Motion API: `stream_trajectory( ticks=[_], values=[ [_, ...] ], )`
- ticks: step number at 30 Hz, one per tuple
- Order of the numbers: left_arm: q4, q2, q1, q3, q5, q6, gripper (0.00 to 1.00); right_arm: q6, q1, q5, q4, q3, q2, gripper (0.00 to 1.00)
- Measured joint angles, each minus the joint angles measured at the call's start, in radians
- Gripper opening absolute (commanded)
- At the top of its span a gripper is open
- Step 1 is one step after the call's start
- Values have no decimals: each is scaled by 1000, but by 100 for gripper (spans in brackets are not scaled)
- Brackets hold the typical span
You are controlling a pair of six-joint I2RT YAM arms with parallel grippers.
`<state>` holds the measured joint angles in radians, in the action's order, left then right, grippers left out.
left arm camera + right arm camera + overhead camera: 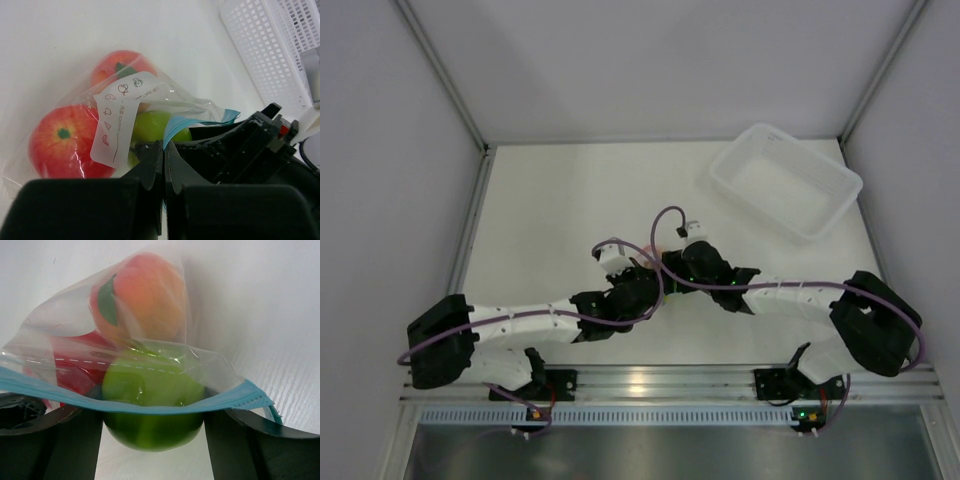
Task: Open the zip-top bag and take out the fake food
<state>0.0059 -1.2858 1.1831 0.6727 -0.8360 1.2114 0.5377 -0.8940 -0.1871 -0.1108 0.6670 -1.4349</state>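
Note:
The zip-top bag (120,107) lies on the white table, clear and crinkly with a white label. My left gripper (164,147) is shut on its blue zip strip (176,123). Inside it show a red fruit (62,145) and an orange-peach fruit (145,295). The green fruit (152,415) pokes out under the zip strip (150,407) at the bag's mouth. My right gripper (154,416) straddles this fruit, one finger (75,440) against each side. In the top view both grippers (655,268) meet at mid-table and hide nearly all of the bag.
A white latticed bin (785,180) stands at the back right, also seen at the right edge of the left wrist view as the bin (270,45). Side walls close the table on the left and right.

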Motion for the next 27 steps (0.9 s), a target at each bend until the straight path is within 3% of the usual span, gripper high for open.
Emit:
stream_trajectory(
  ticks=[16, 27],
  values=[
    [0, -42, 0, 0, -11, 10, 0, -53, 0, -30, 137, 2, 203, 40],
    [1, -50, 0, -13, -38, 17, 0, -155, 18, -61, 331, 58, 462, 40]
  ],
)
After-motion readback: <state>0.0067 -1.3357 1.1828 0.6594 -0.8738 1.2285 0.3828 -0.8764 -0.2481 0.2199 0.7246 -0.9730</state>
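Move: The green apple is already between the right fingers, just inside the bag's mouth, and about 4 cm ahead, 1 cm right and 6 cm below the left hand, which pinches the blue zip edge. From the right hand, the peach lies roughly 5 cm ahead and 5 cm left, the red apple 1 cm back and 8 cm left, both about 2 cm lower. The white basket stands some 26 cm ahead and 31 cm right, about level. The green apple, still gripped from both sides, is drawn up out of the bag's mouth by the right hand, slowly then faster, about 12 cm up and 5 cm right, away from the red apple and peach, the fingers tipping up some 15 degrees. The left fingers keep their pinch on the zip edge, holding the bag as that hand sinks about 2 cm. ##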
